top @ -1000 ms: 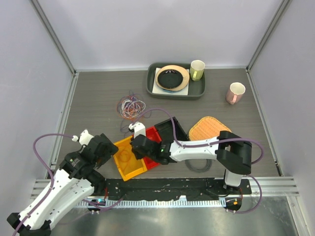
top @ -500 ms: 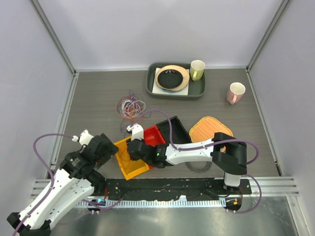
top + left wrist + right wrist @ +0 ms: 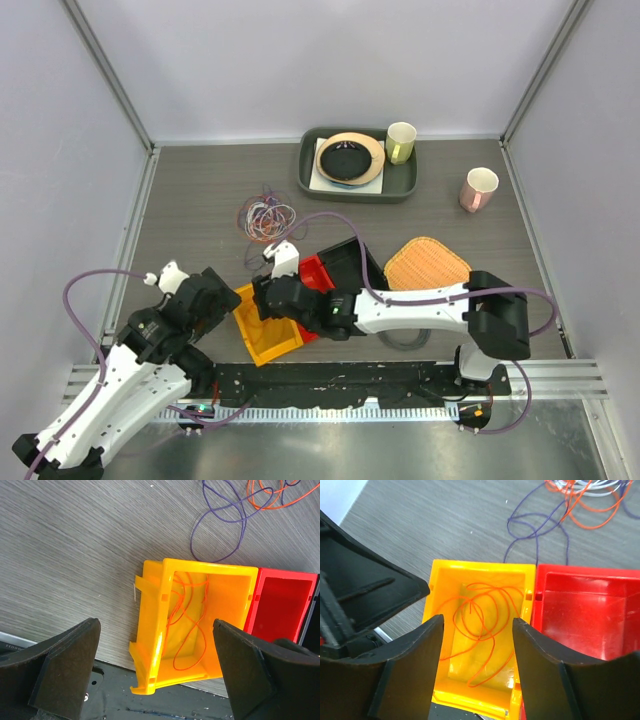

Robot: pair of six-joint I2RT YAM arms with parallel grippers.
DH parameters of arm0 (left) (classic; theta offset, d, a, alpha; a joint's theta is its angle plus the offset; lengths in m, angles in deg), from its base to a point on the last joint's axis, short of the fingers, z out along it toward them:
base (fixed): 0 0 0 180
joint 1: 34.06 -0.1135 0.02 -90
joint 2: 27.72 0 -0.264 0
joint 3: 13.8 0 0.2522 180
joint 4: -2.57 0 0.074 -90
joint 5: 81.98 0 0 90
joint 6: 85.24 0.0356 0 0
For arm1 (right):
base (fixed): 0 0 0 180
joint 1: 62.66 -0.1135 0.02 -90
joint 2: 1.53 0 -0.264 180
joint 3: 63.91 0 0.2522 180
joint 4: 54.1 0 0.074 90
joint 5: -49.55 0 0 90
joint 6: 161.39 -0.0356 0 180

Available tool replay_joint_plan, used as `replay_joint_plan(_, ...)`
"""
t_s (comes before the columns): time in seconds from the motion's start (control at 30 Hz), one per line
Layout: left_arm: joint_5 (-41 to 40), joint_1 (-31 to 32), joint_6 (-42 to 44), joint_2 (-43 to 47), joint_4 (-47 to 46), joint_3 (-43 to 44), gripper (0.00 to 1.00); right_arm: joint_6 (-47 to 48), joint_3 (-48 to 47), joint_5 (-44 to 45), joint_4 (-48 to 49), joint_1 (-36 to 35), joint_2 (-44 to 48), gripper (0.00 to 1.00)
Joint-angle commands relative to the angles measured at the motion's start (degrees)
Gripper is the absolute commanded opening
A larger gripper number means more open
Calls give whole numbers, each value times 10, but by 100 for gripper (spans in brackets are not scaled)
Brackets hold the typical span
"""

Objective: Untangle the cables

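A tangle of cables (image 3: 265, 217), orange-red (image 3: 585, 510), purple (image 3: 537, 525) and white (image 3: 600, 485), lies on the table beyond the bins. One orange cable (image 3: 480, 625) lies loose in coils inside the yellow bin (image 3: 262, 340), apart from the tangle. My right gripper (image 3: 477, 630) hangs open over that bin, with nothing between its fingers. My left gripper (image 3: 156, 640) stands wide open just left of and above the bin (image 3: 150, 630), holding nothing. A purple loop (image 3: 220, 525) reaches almost to the bin's far wall.
A red bin (image 3: 318, 272) and a black bin (image 3: 352, 258) adjoin the yellow one. A woven orange mat (image 3: 425, 262), a grey ring (image 3: 405, 340), a green tray (image 3: 405, 185) with a plate, a yellow-green cup (image 3: 401, 142) and a pink cup (image 3: 478, 189) lie further right and back.
My right gripper's jaws have gone from shut to open above the yellow bin, and that arm has risen a little. My left gripper has opened slightly wider.
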Motion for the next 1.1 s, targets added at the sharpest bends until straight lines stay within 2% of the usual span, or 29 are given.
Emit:
replay_joint_plan(0.0,-21,-3,20,-3,-13,29,100,14,-9,46,-2,-3,62,68)
replay_joint_plan(0.07,-22,-3,29,-9,-18,35,100,24,-4,55,-3,-3,76,73)
replay_joint_plan(0.2,-29,-3,48,-52,-66,51,100,34,20,81,-13,1,129,91)
replay_joint_plan(0.27,-44,-4,75,-82,-90,72,100,38,35,92,-22,13,154,93)
replay_joint_plan(0.33,-43,-16,123,-134,-157,88,100,39,64,111,-35,23,196,93)
replay_joint_plan(0.37,-38,-42,136,-154,-183,98,100,39,75,112,-36,29,211,93)
replay_joint_plan(0.43,48,-87,192,-211,-298,95,100,24,109,108,-41,55,262,93)
replay_joint_plan(0.47,92,-144,205,-233,-338,87,100,19,121,103,-40,64,280,93)
replay_joint_plan(0.5,129,-175,219,-256,-394,85,100,8,142,96,-39,89,297,93)
replay_joint_plan(0.53,191,-204,223,-312,-411,88,100,4,153,89,-35,98,326,93)
replay_joint_plan(0.57,205,-246,227,-338,-426,94,99,2,163,87,-31,109,339,93)
replay_joint_plan(0.63,233,-276,260,-419,-479,104,98,12,187,94,-16,126,360,93)
replay_joint_plan(0.73,327,-328,297,-497,-568,131,98,21,202,115,-11,133,392,93)
replay_joint_plan(0.77,374,-345,301,-551,-585,150,95,22,205,134,-9,135,403,93)
replay_joint_plan(0.83,401,-352,312,-603,-599,175,92,25,210,146,-9,136,409,93)
replay_joint_plan(0.87,433,-373,317,-642,-601,196,82,27,211,146,-9,137,412,92)
replay_joint_plan(0.93,467,-381,320,-675,-610,210,76,25,213,145,-10,138,415,92)
replay_joint_plan(0.97,476,-383,314,-686,-620,213,65,26,213,144,-10,137,414,92)
replay_joint_plan(1.07,495,-383,314,-719,-631,218,53,28,210,143,-10,138,406,91)
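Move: The tangle of cables lies about 30 cm ahead of the left hand, 6 cm to its right and some 10 cm lower; a loose purple loop trails back from it, roughly 14 cm ahead and 6 cm right of the hand. The yellow box stands about 2 cm back and 7 cm right, the red box 4 cm ahead and 17 cm right. From the right hand, the tangle is about 28 cm ahead and 3 cm left. Towards the left side of the tangle, the left hand sweeps forward about 27 cm, rising slightly and then dipping 9 cm on the way in, its fingers narrowing from wide open to a bit over half; a touch can't be made out. The empty right hand opens fully as it lifts and swings right, some 20 cm, away from the yellow box to above the black box, turning clockwise. ##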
